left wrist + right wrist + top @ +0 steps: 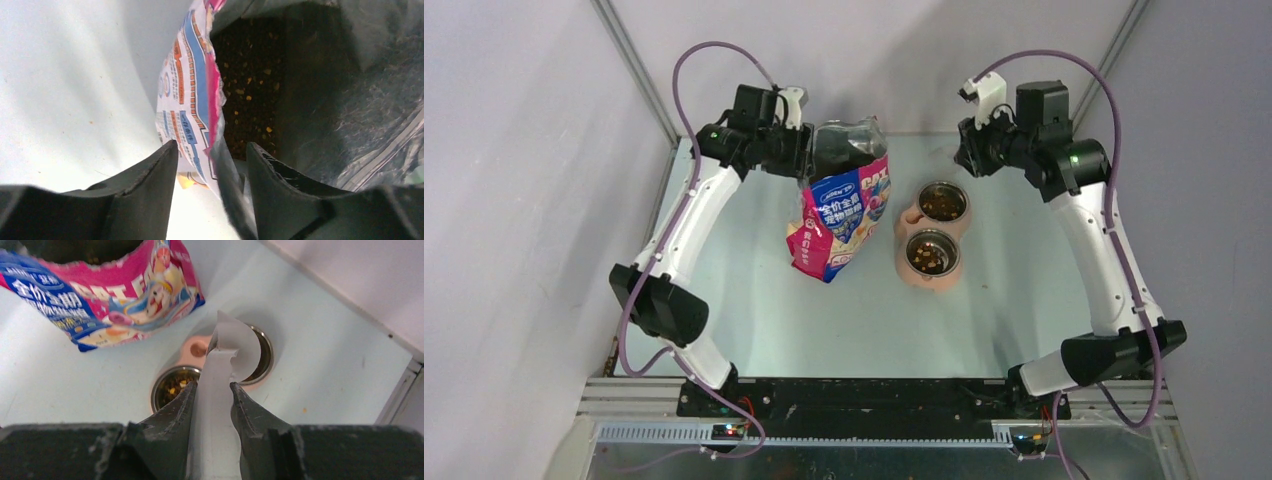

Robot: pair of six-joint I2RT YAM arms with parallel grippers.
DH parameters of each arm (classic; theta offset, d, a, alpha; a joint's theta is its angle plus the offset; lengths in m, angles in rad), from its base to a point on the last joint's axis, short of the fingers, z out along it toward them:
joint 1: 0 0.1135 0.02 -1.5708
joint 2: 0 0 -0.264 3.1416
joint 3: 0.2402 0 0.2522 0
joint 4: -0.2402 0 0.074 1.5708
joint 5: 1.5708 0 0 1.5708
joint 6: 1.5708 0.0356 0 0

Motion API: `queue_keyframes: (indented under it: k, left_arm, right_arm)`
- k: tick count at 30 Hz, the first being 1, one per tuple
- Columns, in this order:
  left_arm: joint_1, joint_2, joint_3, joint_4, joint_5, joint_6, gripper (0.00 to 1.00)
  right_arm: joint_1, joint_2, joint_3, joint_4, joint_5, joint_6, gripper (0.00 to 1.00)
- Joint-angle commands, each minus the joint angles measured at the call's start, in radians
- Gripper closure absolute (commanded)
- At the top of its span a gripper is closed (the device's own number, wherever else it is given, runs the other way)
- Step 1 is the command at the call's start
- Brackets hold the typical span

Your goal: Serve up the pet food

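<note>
The pink and blue pet food bag point(839, 205) stands open at the back of the table. Dark kibble point(250, 75) shows inside it. My left gripper point(211, 147) is open, its fingers on either side of the bag's torn top edge without clamping it. My right gripper point(212, 385) is shut on the handle of the clear plastic scoop point(232, 342), which hangs above the two steel bowls. The near bowl point(172, 387) holds kibble. The far bowl point(262, 357) is partly hidden by the scoop. From above, both bowls point(942, 203) point(930, 254) show kibble.
The bowls sit in a peach double holder point(906, 265) just right of the bag. Grey walls close in the back and sides, with a metal frame post point(400, 390) near the table's right edge.
</note>
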Motion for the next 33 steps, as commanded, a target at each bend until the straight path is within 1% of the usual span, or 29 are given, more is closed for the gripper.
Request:
queue_keyframes:
  k: [1, 4, 5, 6, 7, 8, 9, 10, 11, 13, 16, 19, 21, 26, 29, 33]
  left_arm:
    - [-0.016, -0.016, -0.02, -0.019, -0.04, -0.011, 0.48]
    - [-0.017, -0.003, 0.021, -0.001, 0.009, 0.042, 0.59]
    - [-0.016, 0.004, 0.033, 0.003, 0.021, 0.065, 0.65]
    - [-0.016, 0.008, 0.056, 0.007, 0.039, 0.072, 0.69]
    - [-0.016, 0.02, 0.07, 0.009, 0.046, 0.076, 0.78]
    - [-0.016, 0.024, 0.092, 0.012, 0.054, 0.092, 0.82]
    - [-0.016, 0.032, 0.101, 0.012, 0.055, 0.108, 0.89]
    - [-0.016, 0.036, 0.121, 0.01, 0.055, 0.115, 0.92]
    - [-0.016, 0.044, 0.133, 0.009, 0.06, 0.133, 0.97]
    - [-0.019, 0.057, 0.175, 0.002, 0.082, 0.154, 1.0]
    - [-0.03, 0.082, 0.249, -0.008, 0.114, 0.179, 1.0]
    - [-0.039, 0.099, 0.295, -0.006, 0.143, 0.174, 1.0]
    - [-0.048, 0.095, 0.305, 0.007, 0.148, 0.161, 1.0]
    - [-0.096, 0.059, 0.297, 0.011, 0.161, 0.178, 1.0]
    - [-0.13, 0.044, 0.284, 0.013, 0.159, 0.189, 1.0]
    - [-0.18, 0.024, 0.28, 0.008, 0.158, 0.205, 1.0]
  right_arm:
    - [0.033, 0.075, 0.135, 0.097, 0.009, 0.054, 1.0]
    - [0.045, 0.139, 0.283, 0.134, -0.002, 0.097, 1.0]
    - [0.053, 0.174, 0.314, 0.142, -0.013, 0.117, 1.0]
    - [0.059, 0.191, 0.367, 0.146, -0.019, 0.124, 1.0]
    - [0.071, 0.224, 0.394, 0.15, -0.03, 0.135, 1.0]
    - [0.077, 0.239, 0.437, 0.152, -0.035, 0.14, 1.0]
    - [0.092, 0.265, 0.457, 0.155, -0.044, 0.148, 1.0]
    - [0.105, 0.275, 0.491, 0.157, -0.047, 0.153, 1.0]
    - [0.116, 0.294, 0.514, 0.165, -0.053, 0.166, 1.0]
    - [0.132, 0.305, 0.529, 0.182, -0.082, 0.19, 1.0]
    - [0.149, 0.317, 0.536, 0.185, -0.17, 0.22, 1.0]
    - [0.158, 0.319, 0.531, 0.141, -0.276, 0.219, 1.0]
    - [0.159, 0.304, 0.499, 0.119, -0.296, 0.207, 1.0]
    - [0.155, 0.245, 0.423, 0.044, -0.314, 0.118, 1.0]
    - [0.153, 0.252, 0.411, -0.021, -0.32, 0.076, 1.0]
    - [0.151, 0.286, 0.41, -0.088, -0.23, 0.069, 1.0]
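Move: The cat food bag's left rim lies between the left hand's open fingertips, within 2 cm of the hand point; the middle of the bag's mouth is about 12 cm to the right, 2 cm ahead and slightly lower. From the right hand, holding the scoop, that mouth is some 22 cm left, 5 cm ahead and 8 cm below. The far bowl lies 10 cm ahead of the right hand and 2 cm left, the near bowl 4 cm back and 5 cm left, both roughly 23 cm below. The bag's left rim gets pinched as the left fingers shut on it after a small dip; the left hand then lifts it slightly and carries it about 6 cm right, turning some 15 degrees clockwise. The scoop, still held in the right hand, swings about 12 cm left to the bag's mouth, first also rising and reaching forward, then drawing back and sinking some 5 cm. ##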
